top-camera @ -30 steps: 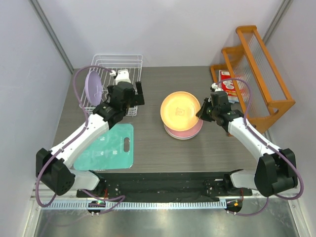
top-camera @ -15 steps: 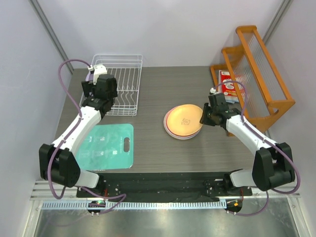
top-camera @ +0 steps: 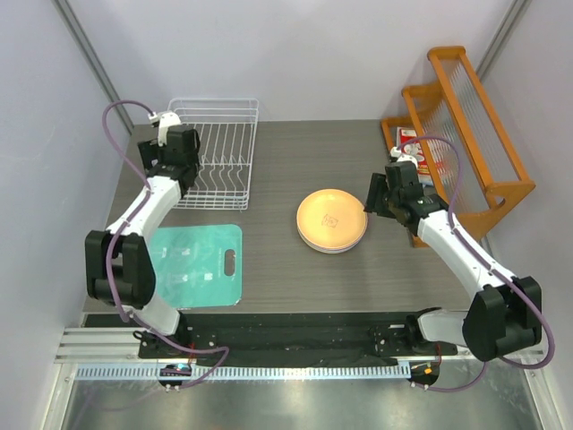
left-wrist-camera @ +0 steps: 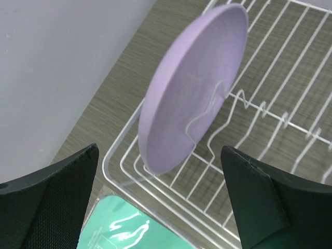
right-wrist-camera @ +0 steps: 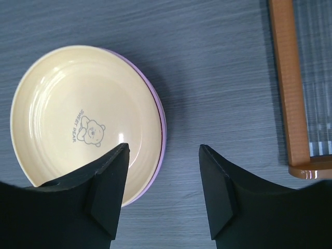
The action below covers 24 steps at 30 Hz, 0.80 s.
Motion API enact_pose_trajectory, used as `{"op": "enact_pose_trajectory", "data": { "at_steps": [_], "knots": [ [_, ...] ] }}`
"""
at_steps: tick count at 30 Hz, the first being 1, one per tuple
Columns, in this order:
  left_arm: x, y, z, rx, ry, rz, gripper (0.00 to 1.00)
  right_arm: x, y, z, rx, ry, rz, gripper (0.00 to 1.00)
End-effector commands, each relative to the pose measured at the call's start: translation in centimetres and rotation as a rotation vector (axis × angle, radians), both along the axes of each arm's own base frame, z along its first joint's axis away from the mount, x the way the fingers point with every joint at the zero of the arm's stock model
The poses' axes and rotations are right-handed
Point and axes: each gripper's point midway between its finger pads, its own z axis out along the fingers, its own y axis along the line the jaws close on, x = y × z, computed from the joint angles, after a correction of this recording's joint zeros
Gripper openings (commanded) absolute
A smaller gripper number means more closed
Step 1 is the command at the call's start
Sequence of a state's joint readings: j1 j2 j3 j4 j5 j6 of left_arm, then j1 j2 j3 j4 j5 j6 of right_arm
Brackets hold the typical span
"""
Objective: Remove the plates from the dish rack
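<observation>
A lavender plate stands upright between the prongs of the white wire dish rack, at its left end. My left gripper hovers just above it, wide open and holding nothing. In the top view the left gripper sits over the left side of the dish rack and hides that plate. A yellow-orange plate with a bear print lies on top of a stack at mid-table. My right gripper is open over the stack's right rim, gripping nothing, and in the top view the right gripper stands just right of the stack.
A teal cutting mat lies in front of the rack, its corner just below the rack's wire edge. An orange wooden shelf rack stands at the right, its frame close to my right gripper. A red-and-white box lies beside it.
The right gripper lowered the yellow-orange plate onto the stack and opened, letting it go. The left arm swung from the rack's front to its left end, over the lavender plate.
</observation>
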State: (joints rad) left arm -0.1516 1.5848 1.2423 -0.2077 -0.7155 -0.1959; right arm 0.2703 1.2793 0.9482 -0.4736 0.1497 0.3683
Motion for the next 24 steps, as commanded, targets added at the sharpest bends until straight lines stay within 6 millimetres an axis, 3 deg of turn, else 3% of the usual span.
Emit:
{"op": "enact_pose_trajectory", "data": {
  "at_steps": [1, 3, 6, 7, 10, 13, 16, 19, 24],
  "knots": [
    [2.5, 2.2, 2.8, 0.031, -0.115, 0.070, 0.99, 1.2, -0.8, 3.1, -0.020, -0.093, -0.034, 0.62],
    [3.2, 3.0, 2.8, 0.061, -0.113, 0.092, 1.00, 1.4, -0.7, 2.8, -0.022, -0.082, -0.026, 0.62],
    [4.2, 3.9, 2.1, 0.078, -0.095, 0.107, 0.88, 1.6, -0.5, 1.8, -0.022, -0.053, -0.023, 0.63],
    [4.4, 4.2, 1.9, 0.079, -0.084, 0.111, 0.78, 1.7, -0.4, 1.7, -0.023, -0.050, -0.021, 0.62],
    [4.9, 4.9, 1.3, 0.087, -0.068, 0.128, 0.65, 2.0, -0.2, 1.1, -0.019, -0.031, -0.016, 0.62],
    [5.2, 5.5, 0.7, 0.102, -0.047, 0.144, 0.35, 2.1, 0.1, 0.6, -0.015, -0.019, -0.008, 0.62],
    [5.1, 5.7, 0.3, 0.108, -0.031, 0.156, 0.15, 2.2, 0.2, 0.4, -0.011, -0.014, -0.007, 0.63],
    [4.8, 5.9, 0.4, 0.110, -0.042, 0.171, 0.00, 2.2, 0.1, 0.0, -0.015, -0.005, -0.009, 0.62],
    [3.8, 6.2, 1.9, 0.127, -0.114, 0.202, 0.00, 1.9, 0.3, -0.5, -0.007, 0.005, -0.006, 0.62]
  ]
}}
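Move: The last plate, the purple one standing in the dish rack, has its middle about 8 cm ahead of the open left hand, 4 cm to its left and 7 cm below. The rack's middle is some 11 cm to the right of that plate, level with it in reach; the green mat lies about 18 cm back from the hand, 2 cm right. From the right hand, the purple plate is roughly 50 cm left and 14 cm ahead, at about its height. The left hand reaches some 7 cm left and forward, sinking slightly, and pinches the purple plate's near rim. ##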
